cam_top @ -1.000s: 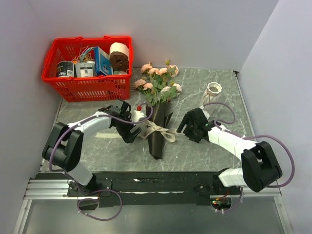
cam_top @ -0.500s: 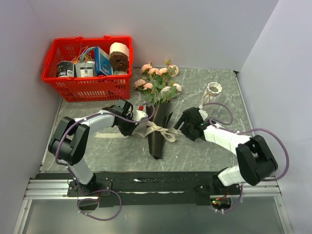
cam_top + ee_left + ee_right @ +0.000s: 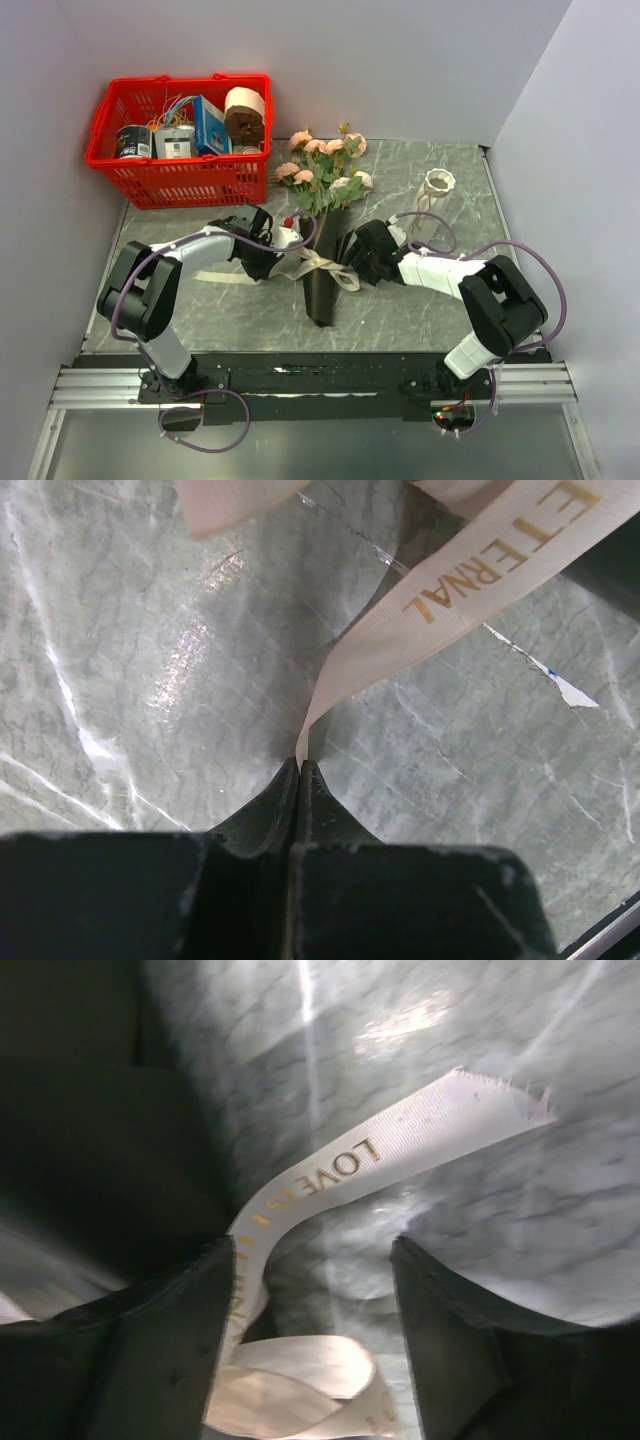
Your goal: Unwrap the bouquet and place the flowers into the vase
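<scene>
The bouquet (image 3: 322, 205) lies on the table, its pink flowers (image 3: 325, 165) pointing to the far side and its dark paper wrap (image 3: 322, 290) tied with a cream ribbon (image 3: 322, 265). My left gripper (image 3: 272, 264) is shut on the thin end of a ribbon tail (image 3: 470, 580), its fingertips pressed together (image 3: 300, 767) just above the marble. At the ribbon's right side my right gripper (image 3: 354, 262) stands open (image 3: 315, 1260). A printed ribbon tail (image 3: 330, 1175) and a loop lie between its fingers (image 3: 455, 1330). The white vase (image 3: 437, 190) stands upright at the back right.
A red basket (image 3: 130, 172) with tins, a box and a toilet-paper roll stands at the back left. A loose strip of ribbon (image 3: 222, 276) lies on the marble by the left arm. White walls close in the table at the back and both sides.
My left gripper has closed on the ribbon tail. The right arm has slid left to the ribbon bow beside the wrap, its jaws a little narrower.
</scene>
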Tool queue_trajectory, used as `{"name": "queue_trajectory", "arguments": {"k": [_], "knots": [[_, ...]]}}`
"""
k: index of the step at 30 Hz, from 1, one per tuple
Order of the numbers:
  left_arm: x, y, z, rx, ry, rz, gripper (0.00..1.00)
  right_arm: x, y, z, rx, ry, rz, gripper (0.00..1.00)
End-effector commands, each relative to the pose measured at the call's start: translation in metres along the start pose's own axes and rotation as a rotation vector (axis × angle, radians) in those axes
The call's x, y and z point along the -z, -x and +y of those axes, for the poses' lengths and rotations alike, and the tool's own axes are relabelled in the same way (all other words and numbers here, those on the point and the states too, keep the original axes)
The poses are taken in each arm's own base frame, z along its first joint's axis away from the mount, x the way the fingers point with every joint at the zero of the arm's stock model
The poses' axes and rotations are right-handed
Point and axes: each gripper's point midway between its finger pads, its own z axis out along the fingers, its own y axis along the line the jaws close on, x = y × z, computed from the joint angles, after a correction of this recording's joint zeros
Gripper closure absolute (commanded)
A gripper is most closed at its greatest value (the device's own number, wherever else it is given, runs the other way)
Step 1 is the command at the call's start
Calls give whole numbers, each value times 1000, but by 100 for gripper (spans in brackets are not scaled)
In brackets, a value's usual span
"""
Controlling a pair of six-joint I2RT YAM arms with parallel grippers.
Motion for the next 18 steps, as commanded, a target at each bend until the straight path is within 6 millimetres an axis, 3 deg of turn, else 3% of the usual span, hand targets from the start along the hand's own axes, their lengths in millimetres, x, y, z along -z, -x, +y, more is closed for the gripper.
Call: {"name": "queue_trajectory", "arguments": {"k": [1, 6, 12, 18], "knots": [[13, 12, 1, 0, 22, -38, 99, -1, 2, 17, -49, 45, -18, 35], [15, 11, 2, -6, 35, -41, 99, 6, -2, 12, -77, 63, -35, 48], [16, 10, 1, -6, 39, -39, 99, 16, -1, 33, -89, 138, -36, 71], [20, 13, 2, -10, 48, -48, 99, 40, 7, 47, -78, 217, -101, 84]]}}
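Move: The right hand, open, goes for the bow's right loop with its tail, which lies about 2 cm to its left, 1 cm nearer the base and 1 cm below it. The knot sits roughly 8 cm left and 3 cm ahead of the hand on the dark wrap, and the vase stands some 13 cm right and 9 cm ahead. The left hand already pinches the ribbon's left tail, with the knot about 11 cm to its right, 3 cm ahead and 3 cm higher. The right hand edges about 2 cm left towards the wrap while easing roughly 1 cm back, and its wide-open fingers close most of the way around the ribbon at the right side of the bow, the hand rising 1 to 2 cm at the end as they come together. The left hand keeps its pinch on the left tail, shut throughout, and lifts it slowly by about 1 cm almost straight up. ##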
